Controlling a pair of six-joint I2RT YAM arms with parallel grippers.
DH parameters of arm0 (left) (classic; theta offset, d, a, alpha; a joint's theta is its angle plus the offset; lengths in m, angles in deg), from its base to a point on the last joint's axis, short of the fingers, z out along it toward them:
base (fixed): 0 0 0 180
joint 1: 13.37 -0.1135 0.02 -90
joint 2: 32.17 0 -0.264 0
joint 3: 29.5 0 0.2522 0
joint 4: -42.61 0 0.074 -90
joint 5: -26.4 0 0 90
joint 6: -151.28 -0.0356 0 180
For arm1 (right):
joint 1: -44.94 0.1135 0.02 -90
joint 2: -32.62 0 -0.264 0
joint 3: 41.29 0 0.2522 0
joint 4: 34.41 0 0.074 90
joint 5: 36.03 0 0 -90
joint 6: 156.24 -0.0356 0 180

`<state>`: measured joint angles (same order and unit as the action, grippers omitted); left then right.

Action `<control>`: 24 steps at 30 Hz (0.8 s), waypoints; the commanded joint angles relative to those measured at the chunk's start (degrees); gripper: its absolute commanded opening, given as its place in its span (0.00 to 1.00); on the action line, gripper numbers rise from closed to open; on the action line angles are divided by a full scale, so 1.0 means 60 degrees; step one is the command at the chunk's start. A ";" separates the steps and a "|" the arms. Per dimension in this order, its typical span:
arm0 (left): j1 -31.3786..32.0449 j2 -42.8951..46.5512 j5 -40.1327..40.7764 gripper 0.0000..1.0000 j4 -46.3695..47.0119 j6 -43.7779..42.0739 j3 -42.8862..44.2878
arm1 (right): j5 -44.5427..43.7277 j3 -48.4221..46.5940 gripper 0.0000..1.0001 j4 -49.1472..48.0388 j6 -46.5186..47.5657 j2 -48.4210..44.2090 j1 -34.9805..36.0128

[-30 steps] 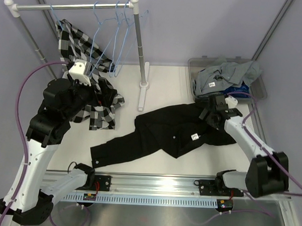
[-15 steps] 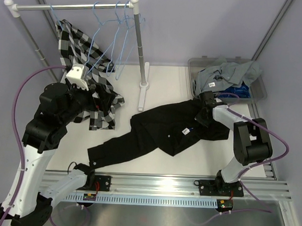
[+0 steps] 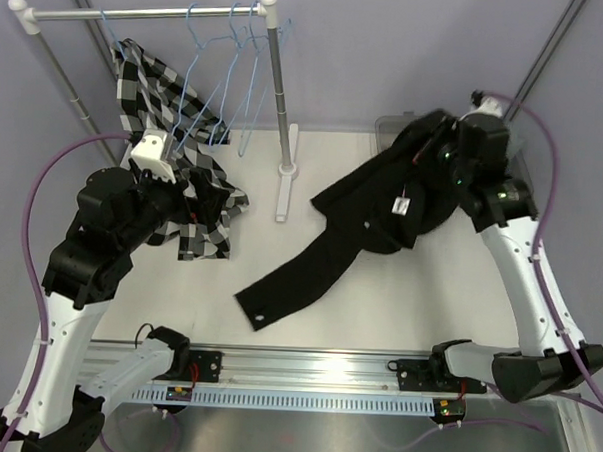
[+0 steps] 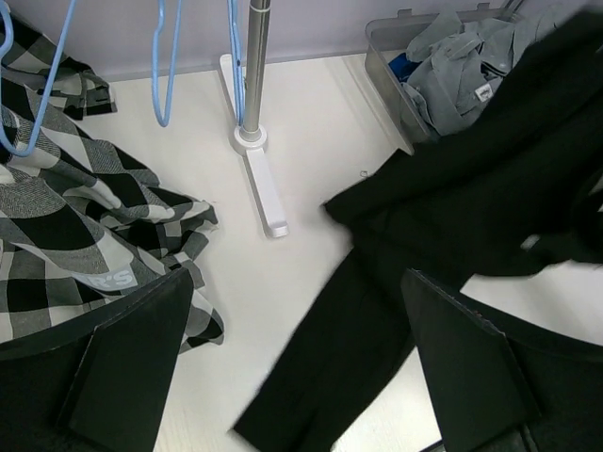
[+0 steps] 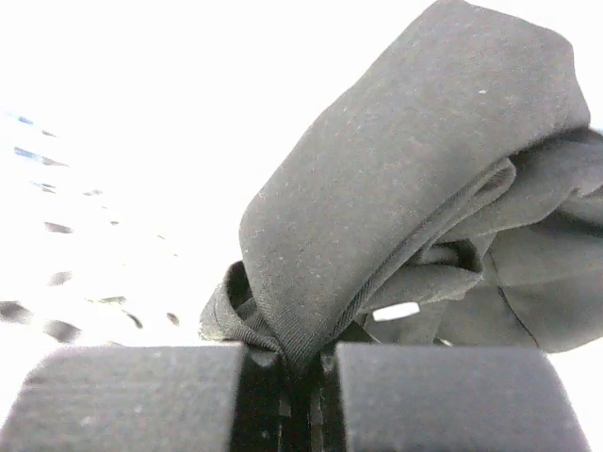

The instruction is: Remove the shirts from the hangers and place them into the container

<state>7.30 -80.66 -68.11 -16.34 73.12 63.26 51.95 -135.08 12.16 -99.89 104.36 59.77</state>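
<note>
My right gripper point(image 5: 287, 353) is shut on a fold of the plain black shirt point(image 3: 383, 200) and holds it raised over the container point(image 4: 386, 85), which is mostly hidden in the top view. One black sleeve point(image 3: 278, 295) trails down to the table. A grey shirt point(image 4: 462, 56) and a bit of blue fabric point(image 4: 403, 64) lie in the container. The black-and-white check shirt point(image 3: 197, 211) hangs on a light-blue hanger point(image 3: 191, 111) and spills onto the table. My left gripper point(image 4: 297, 278) is open beside it, holding nothing.
Several bare light-blue hangers point(image 3: 239, 43) hang from the silver rail point(image 3: 141, 15). Its upright post point(image 3: 277, 95) and white foot point(image 3: 285, 175) stand between the two arms. Purple cables loop off both arms.
My right gripper closed on the black shirt and rose with it towards the back right, pulling the body of the shirt off the table. The left arm barely moved.
</note>
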 commanded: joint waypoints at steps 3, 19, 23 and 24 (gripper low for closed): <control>-0.0031 -0.0034 -0.0200 0.99 0.0075 -0.0010 0.0354 | 0.0293 -0.4644 0.00 0.0609 0.1183 0.1088 -0.0493; -0.0031 0.0128 -0.0171 0.99 0.0061 0.0371 -0.0085 | 0.0383 -1.1054 0.00 -0.4574 0.1008 0.5459 -0.3202; -0.0031 0.0098 -0.0156 0.99 -0.0012 0.0371 -0.0130 | 0.0410 -1.0496 0.00 -0.4883 0.0892 0.5620 -0.3977; -0.0031 0.0098 -0.0141 0.99 -0.0012 0.0371 -0.0130 | 0.0555 -1.0393 0.00 -0.5072 0.0659 0.5766 -0.4154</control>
<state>7.30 -80.53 -68.13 -17.63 74.85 63.13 55.19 -197.99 -7.64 -93.81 139.33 37.76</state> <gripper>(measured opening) 0.988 0.056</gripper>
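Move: The container that the right hand is taking its black shirt to lies about 15 cm farther out and 20 cm to the right, some 30 cm below. The grey shirt already in it sits roughly 16 cm ahead, 19 cm right and 28 cm below; the rack's near white foot is about 9 cm ahead and 22 cm left, down on the table. From the left hand the container lies some 29 cm ahead, 58 cm right and 36 cm lower. Up first and fast, the right hand hoists the black shirt some 30 cm, keeping its pinch on the bunched cloth, then swings it forward and to the right, roughly 13 and 15 cm, high over the container. Meanwhile the wrist pitches back nearly 50 degrees so the fingers end pointing above level, and turns a little clockwise. ##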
